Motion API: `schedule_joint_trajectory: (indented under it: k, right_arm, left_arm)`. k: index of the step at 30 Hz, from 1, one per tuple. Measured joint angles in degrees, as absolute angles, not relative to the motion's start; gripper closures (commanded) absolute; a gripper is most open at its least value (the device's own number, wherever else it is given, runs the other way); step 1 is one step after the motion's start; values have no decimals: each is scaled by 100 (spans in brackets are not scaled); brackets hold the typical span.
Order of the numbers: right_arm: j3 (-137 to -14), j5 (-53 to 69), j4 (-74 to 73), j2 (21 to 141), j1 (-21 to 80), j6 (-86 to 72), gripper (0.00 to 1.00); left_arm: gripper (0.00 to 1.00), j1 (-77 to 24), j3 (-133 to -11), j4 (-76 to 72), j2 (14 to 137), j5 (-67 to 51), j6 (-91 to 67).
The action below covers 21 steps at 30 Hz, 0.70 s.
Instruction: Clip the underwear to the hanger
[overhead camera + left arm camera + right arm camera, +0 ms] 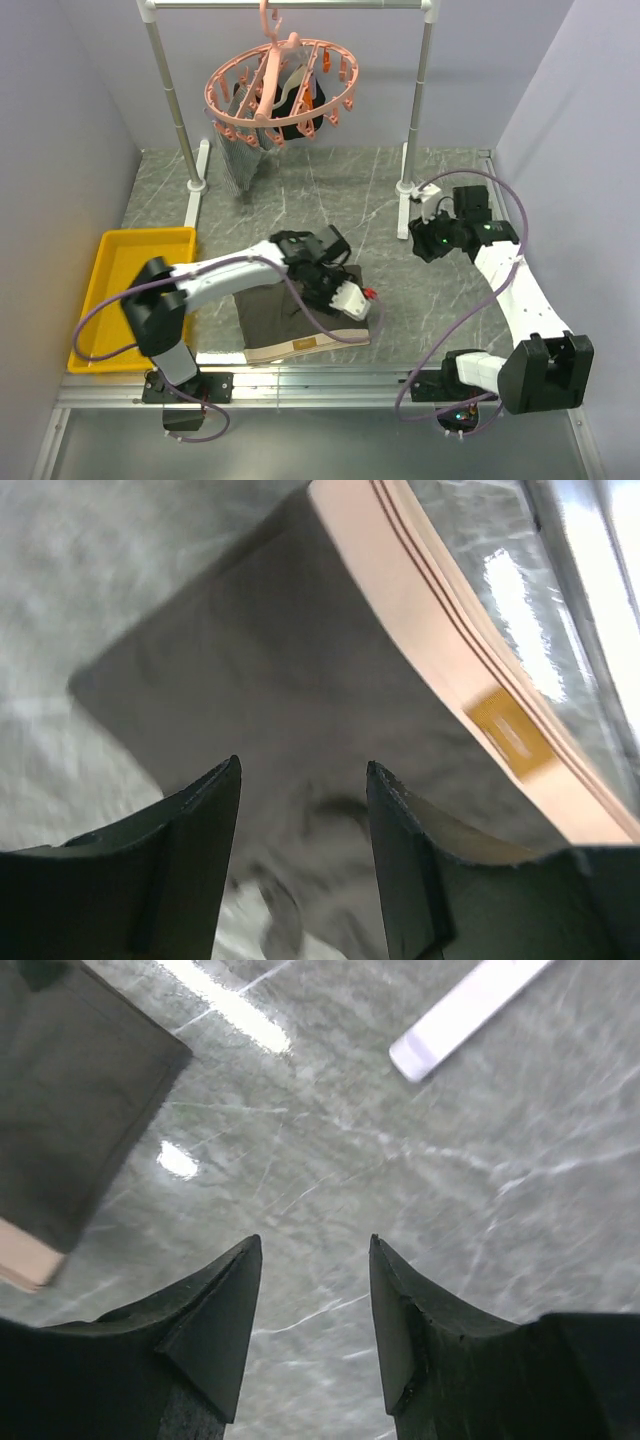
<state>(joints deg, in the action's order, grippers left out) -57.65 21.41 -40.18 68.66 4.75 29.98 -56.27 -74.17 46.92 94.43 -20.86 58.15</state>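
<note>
The underwear [268, 318] lies flat on the table near the front edge, dark grey-brown, with its tan waistband [300, 348] toward the arms. My left gripper [318, 288] hovers low over it, open and empty. In the left wrist view the gripper [305, 763] has its jaws apart above the cloth [280, 660], and the waistband [420, 600] runs at upper right. The salmon-pink hanger [280, 85] hangs from the white rail at the back. My right gripper [422, 240] is open and empty over bare table [314, 1239], right of the underwear [70, 1090].
A yellow tray [150, 235] sits at the left. The white rail stand [180, 125] has feet on the table, and one foot [465, 1005] shows in the right wrist view. A black garment [300, 125] and a light grey patterned cloth [240, 160] hang from the hanger.
</note>
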Motion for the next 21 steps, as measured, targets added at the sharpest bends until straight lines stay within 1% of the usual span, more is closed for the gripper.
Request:
schedule_joint_trajectory:
  k: [4,10,12,13,14,16,17,18,21]
  right_arm:
    - [-5765,2792,-4252,6866,-226,2674,46]
    - [-5765,3632,-4425,6941,-1103,2281,46]
    - [-5765,3848,-4451,7011,-1219,2189,46]
    - [-5765,3924,-4464,7035,-1262,2169,46]
    - [-5765,3992,-4480,7059,-1299,2154,46]
    - [-5765,4077,-4510,7065,-1354,2147,46]
    - [-5765,4115,-4530,7065,-1382,2150,46]
    - [-5765,4152,-4550,7065,-1417,2154,46]
    - [-5765,4193,-4595,7070,-1498,2169,46]
  left_arm:
    - [43,-6101,-7487,4300,10195,-1737,6322]
    - [51,-6685,-7708,3992,10969,-1448,6834]
    - [62,-6746,-7926,3924,11255,-1406,6849]
    - [70,-6746,-8007,3868,11378,-1389,6838]
    - [85,-6729,-8123,3868,11465,-1378,6838]
    - [92,-6641,-8285,3756,11616,-1380,6823]
    - [98,-6582,-8357,3741,11673,-1402,6801]
    - [100,-6471,-8451,3717,11743,-1446,6781]
    - [100,-6047,-8772,3677,11974,-1557,6611]
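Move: The right corner of the underwear's waistband lies about 10 cm to the right of my open left hand, 4 cm back and some 9 cm below. The waistband label is about 5 cm left and 6 cm back of that hand; the cloth's far right corner is about 12 cm ahead and 8 cm right. The metal rail runs roughly 14 cm behind it. From my right hand, the waistband corner is some 14 cm left, 16 cm back and 15 cm down. I reach my left hand right and down to the underwear, about 9 cm each way and slightly back, turning clockwise, and shut the fingers on the dark cloth just inside the waistband's right corner. Closing, I sweep forward some 6 cm, low over the table, dragging the pinched cloth along. My empty right hand eases about 4 cm right, swinging its open fingers to point more leftward. ##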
